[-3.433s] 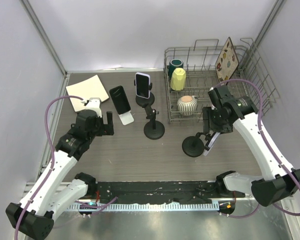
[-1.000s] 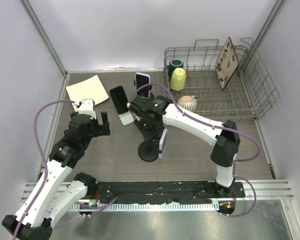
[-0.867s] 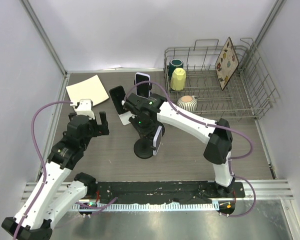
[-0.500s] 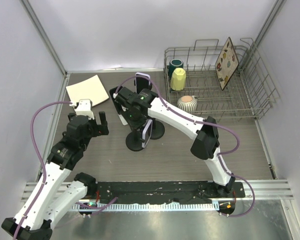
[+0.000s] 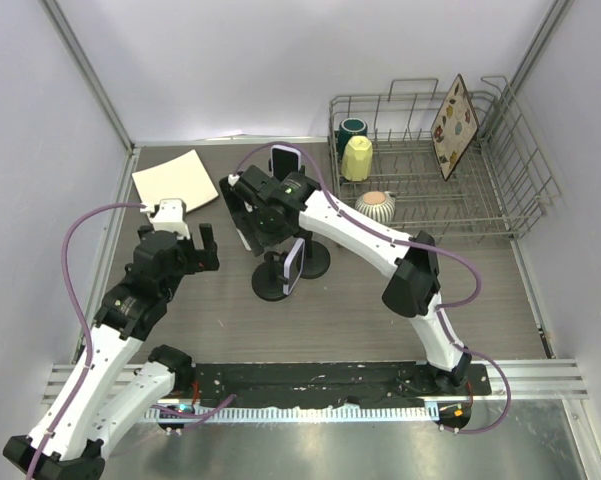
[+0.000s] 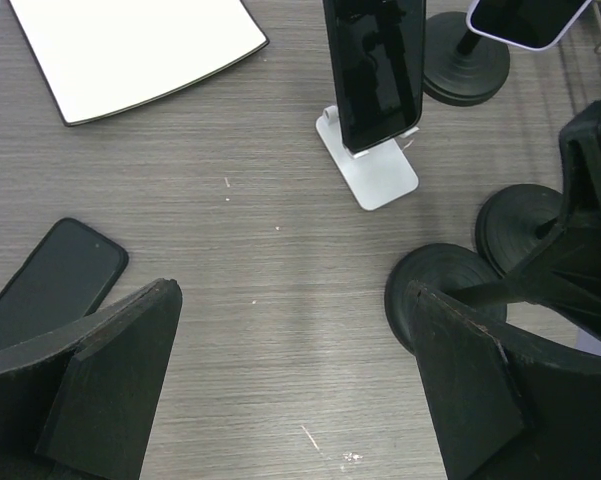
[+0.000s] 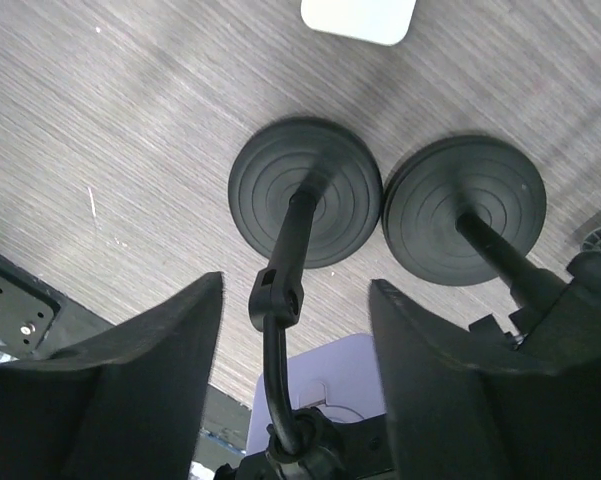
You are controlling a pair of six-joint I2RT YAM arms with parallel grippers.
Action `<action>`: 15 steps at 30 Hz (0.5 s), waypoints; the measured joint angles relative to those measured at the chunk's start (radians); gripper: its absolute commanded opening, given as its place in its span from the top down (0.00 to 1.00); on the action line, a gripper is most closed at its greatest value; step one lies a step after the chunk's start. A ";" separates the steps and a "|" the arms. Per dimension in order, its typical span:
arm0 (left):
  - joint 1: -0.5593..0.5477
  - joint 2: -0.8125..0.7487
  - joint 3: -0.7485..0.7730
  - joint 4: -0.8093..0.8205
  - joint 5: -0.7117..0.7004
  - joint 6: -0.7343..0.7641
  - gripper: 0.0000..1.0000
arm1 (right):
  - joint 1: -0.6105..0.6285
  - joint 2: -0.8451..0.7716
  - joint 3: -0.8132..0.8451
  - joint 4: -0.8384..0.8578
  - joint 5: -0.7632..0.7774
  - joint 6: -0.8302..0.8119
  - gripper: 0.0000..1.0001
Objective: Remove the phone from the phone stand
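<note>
A lavender phone hangs clamped on a black phone stand with a round base at mid table. My right gripper hovers just above it, reaching in from the right. In the right wrist view the right gripper is open, with the stand's thin arm between the fingers and touching neither. The phone's back shows below it. My left gripper is open to the left, over bare table.
A second black stand carries another lavender phone. A black phone leans on a white stand. Another black phone lies flat. A white pad lies far left, and a wire dish rack stands far right.
My right gripper carried the stand and phone leftward across the table, set the base down beside the second stand, and opened its jaws. The left arm stayed put.
</note>
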 measured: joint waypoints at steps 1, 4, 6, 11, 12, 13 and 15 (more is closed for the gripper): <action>0.000 0.000 0.000 0.001 0.004 0.000 0.00 | 0.000 0.000 0.002 0.002 0.001 0.001 0.27; 0.000 0.000 -0.002 0.004 0.024 0.000 0.00 | -0.003 -0.002 0.009 0.026 0.008 -0.005 0.21; 0.000 -0.003 -0.004 0.009 0.041 0.001 0.00 | -0.005 -0.007 0.009 0.045 0.019 -0.009 0.15; 0.000 -0.014 -0.014 0.026 0.099 0.000 0.00 | -0.017 -0.058 0.009 0.107 0.087 -0.033 0.14; 0.000 -0.014 -0.014 0.027 0.116 0.000 0.00 | -0.021 -0.072 0.009 0.116 0.096 -0.036 0.14; 0.000 -0.014 -0.014 0.027 0.134 0.000 0.00 | -0.029 -0.092 0.009 0.127 0.106 -0.040 0.14; 0.000 -0.005 -0.012 0.025 0.169 0.000 0.00 | -0.056 -0.141 -0.004 0.157 0.123 -0.048 0.14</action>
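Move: The white-edged phone on the near stand, which the right hand has just set down, is about 6 cm to that hand's right, 2 cm back and 3 cm lower. The empty stand is roughly 9 cm right of the hand and 4 cm ahead, 8 cm lower. The black phone on its white stand is some 13 cm ahead, 5 cm left and 6 cm lower. From the left hand, the white-edged phone is about 18 cm to the right, level in reach and 8 cm lower. Already clear of the near stand's stem, the right hand spreads its fingers further and climbs away from it with growing speed, about 8 cm up and 5 cm forward, its fingertips swinging some 15 degrees up and outward. The empty left hand, fingers wide open, begins to ease right towards the stand's phone, about 3 cm, turning slightly clockwise. ##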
